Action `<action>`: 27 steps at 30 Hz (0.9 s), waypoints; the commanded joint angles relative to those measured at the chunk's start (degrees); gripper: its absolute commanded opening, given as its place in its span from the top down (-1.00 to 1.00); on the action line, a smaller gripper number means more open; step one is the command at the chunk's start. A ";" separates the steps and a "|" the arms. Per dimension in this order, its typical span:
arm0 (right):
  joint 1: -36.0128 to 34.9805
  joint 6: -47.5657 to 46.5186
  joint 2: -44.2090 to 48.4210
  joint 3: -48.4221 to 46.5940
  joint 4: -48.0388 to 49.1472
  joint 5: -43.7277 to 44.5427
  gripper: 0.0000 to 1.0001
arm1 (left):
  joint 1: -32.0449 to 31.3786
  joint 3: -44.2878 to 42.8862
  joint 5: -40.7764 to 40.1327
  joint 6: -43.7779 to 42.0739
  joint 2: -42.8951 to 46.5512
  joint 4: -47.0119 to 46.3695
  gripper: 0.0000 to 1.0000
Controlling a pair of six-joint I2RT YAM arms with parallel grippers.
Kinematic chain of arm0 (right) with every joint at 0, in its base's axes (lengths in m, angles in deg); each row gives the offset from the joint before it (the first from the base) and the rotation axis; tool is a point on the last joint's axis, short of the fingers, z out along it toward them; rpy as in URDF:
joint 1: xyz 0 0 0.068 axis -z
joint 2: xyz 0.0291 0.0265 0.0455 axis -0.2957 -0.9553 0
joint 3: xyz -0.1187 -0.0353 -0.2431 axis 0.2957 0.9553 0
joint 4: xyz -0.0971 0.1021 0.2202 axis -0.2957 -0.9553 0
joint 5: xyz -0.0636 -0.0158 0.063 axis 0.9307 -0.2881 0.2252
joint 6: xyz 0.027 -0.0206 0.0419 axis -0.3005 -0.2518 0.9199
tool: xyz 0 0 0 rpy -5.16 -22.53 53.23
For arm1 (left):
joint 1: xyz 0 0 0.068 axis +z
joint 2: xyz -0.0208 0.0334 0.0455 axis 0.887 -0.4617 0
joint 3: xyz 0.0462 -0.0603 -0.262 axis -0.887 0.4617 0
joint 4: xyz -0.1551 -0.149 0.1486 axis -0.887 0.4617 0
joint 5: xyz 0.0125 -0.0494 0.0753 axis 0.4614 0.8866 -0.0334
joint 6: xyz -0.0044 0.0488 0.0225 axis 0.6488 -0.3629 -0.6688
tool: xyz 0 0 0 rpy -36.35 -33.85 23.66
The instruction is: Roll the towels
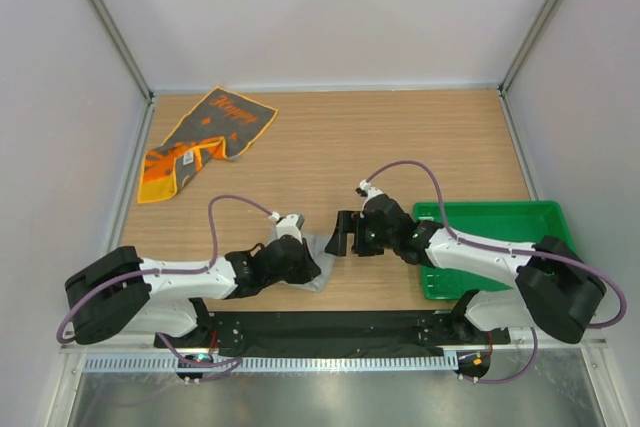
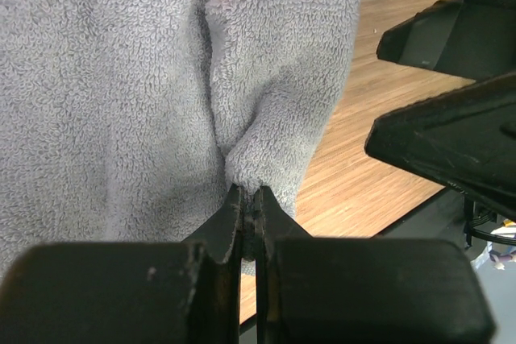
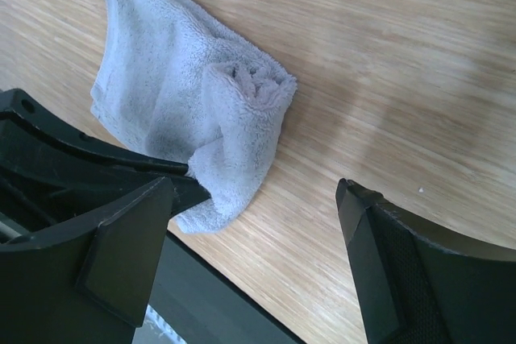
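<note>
The light grey towel point(image 1: 322, 247) lies partly folded near the table's front edge, one side rolled into a short tube point(image 3: 242, 94). My left gripper point(image 1: 308, 265) is shut on a pinched fold of it point(image 2: 251, 175). My right gripper point(image 1: 342, 232) hangs just right of the towel, open, with its near end and bare wood showing between its fingers point(image 3: 254, 191). Its dark fingers point(image 2: 451, 134) fill the right of the left wrist view. The dark grey towel with orange print point(image 1: 205, 137) lies spread and rumpled at the far left, away from both grippers.
A green plastic tray point(image 1: 545, 217) sits at the right front, partly under the right arm. The black base rail point(image 1: 330, 325) runs just in front of the light grey towel's near edge. Grey walls enclose the table on three sides.
</note>
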 commanded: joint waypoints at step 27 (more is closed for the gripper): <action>0.20 2.47 -13.32 12.49 38.86 -6.68 -0.31 | 7.20 8.94 7.25 -1.04 -3.42 -0.87 0.99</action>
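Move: The grey towel's gathered fold lies about 4 cm to the right gripper's left, 1 cm back and 4 cm below. The left gripper's shut fingertips, already pinching that fold's near end, are some 6 cm back and 6 cm left of the right hand and 3 cm lower. The towel's flat part lies about 5 cm left of the fold and 1 cm farther out. From the left hand the fold's middle is roughly 4 cm ahead and 2 cm right, level with it. Bring the right gripper down about 3 cm onto the fold, drawing it slightly back first, then swinging it some 3 cm left and a little forward. Close its wide-open fingers to about two thirds as they come around the fold, rolling the wrist about 10 degrees. Keep the left gripper's pinch nearly in place, rolling it a little with its right side rising. ##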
